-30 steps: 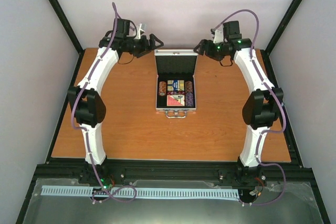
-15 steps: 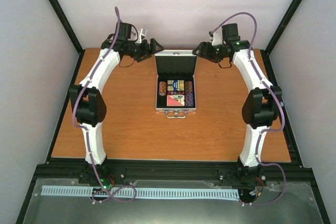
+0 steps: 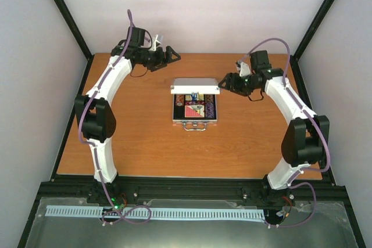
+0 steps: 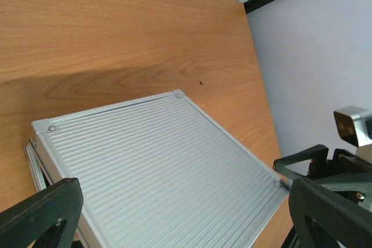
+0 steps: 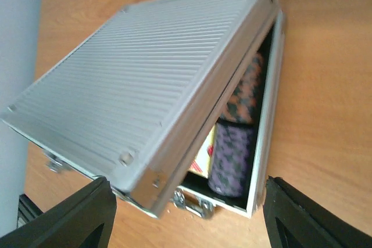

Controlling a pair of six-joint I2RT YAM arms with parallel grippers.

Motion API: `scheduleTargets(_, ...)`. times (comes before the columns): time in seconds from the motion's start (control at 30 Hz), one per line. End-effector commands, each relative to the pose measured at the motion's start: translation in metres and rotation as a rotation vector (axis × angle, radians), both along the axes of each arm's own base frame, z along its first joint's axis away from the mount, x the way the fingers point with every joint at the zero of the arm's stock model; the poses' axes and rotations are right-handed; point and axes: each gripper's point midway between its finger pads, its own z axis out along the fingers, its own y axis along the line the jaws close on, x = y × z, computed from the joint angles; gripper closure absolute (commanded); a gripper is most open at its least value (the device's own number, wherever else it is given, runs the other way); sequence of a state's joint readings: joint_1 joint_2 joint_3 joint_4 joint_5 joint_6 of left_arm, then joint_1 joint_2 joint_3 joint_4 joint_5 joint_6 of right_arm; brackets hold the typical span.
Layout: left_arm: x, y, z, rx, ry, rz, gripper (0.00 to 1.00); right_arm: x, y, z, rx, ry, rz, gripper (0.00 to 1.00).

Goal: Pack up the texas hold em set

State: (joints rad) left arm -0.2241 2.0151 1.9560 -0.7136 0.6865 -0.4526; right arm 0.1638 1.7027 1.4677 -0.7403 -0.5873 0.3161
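The silver case [image 3: 195,86] of the texas hold em set lies mid-table with its ribbed lid [image 5: 145,85] tilted halfway down over the base. Under the lid show a purple chip stack [image 5: 231,161], an orange-and-black stack [image 5: 247,94] and a card deck [image 5: 203,150]. My right gripper [image 3: 224,83] is open at the lid's right edge, and one of its fingers [image 4: 302,158] touches the lid's corner. My left gripper [image 3: 169,55] is open behind the case, off the lid [image 4: 157,161], with nothing between its fingers.
The case's handle [image 3: 195,125] and a latch [image 5: 193,201] face the near side. Bare wooden tabletop [image 3: 133,137] surrounds the case. Black frame posts and pale walls close in the back and sides.
The lid has swung from upright to half shut. My right arm has moved forward and down along with the lid's right edge. The left gripper has barely shifted.
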Motion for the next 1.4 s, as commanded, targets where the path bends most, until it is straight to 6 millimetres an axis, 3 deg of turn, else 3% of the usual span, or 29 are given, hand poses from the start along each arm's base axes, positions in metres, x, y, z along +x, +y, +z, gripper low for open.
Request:
scheduleTargets(0.0, -0.015, 0.002, 0.019, -0.015, -0.034, -0.027, 0.00, -0.017, -0.011, -0.010, -0.024, 0.005, -0.051, 0.29)
scheduleTargets(0.3, -0.039, -0.004, 0.009, -0.028, -0.003, -0.072, 0.00, -0.050, -0.007, -0.030, -0.070, 0.037, -0.023, 0.28)
scheduleTargets(0.4, -0.059, -0.012, 0.000, -0.009, 0.013, -0.100, 0.00, -0.063, 0.006, -0.030, -0.056, 0.039, 0.025, 0.28)
scheduleTargets(0.47, -0.076, -0.019, -0.015, 0.002, 0.050, -0.115, 0.00, -0.080, 0.029, -0.029, -0.020, 0.039, 0.097, 0.27)
scheduleTargets(0.6, -0.098, -0.029, -0.035, -0.015, 0.098, -0.123, 0.00, -0.112, 0.058, -0.033, 0.053, 0.050, 0.200, 0.17)
scheduleTargets(0.8, -0.109, -0.046, -0.031, -0.086, 0.086, -0.186, 0.00, -0.146, 0.090, -0.053, 0.107, 0.095, 0.292, 0.00)
scheduleTargets(1.03, -0.102, -0.061, -0.066, -0.096, 0.145, -0.219, 0.00, -0.154, 0.119, -0.070, 0.076, 0.097, 0.365, 0.00)
scheduleTargets(1.37, -0.083, -0.091, -0.078, -0.113, 0.182, -0.252, 0.00, -0.132, 0.135, -0.108, 0.009, 0.090, 0.364, 0.00)
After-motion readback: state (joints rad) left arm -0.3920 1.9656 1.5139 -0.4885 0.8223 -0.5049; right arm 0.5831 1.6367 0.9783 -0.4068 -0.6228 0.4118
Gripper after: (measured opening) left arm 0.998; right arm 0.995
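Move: The half-raised lid has its middle about 11 cm to my left hand's right, 5 cm back and 13 cm below. From my right hand, at the lid's free right corner, the case handle lies roughly 13 cm back, 10 cm left and 17 cm down; the lid's middle is 3 cm ahead, 10 cm left and 8 cm below. The purple chips sit about 4 cm back and 4 cm left, 17 cm down. I draw my right hand back and down off the lid's corner, then sweep it left around to the front of the case, about 15 cm back, 12 left and 11 down in all, opening the fingers fully and turning the wrist some 20 degrees counter-clockwise. My left hand, still wide open, comes back and down about 10 cm each, then shifts right over the lid while sinking further, tipping its fingers down. ##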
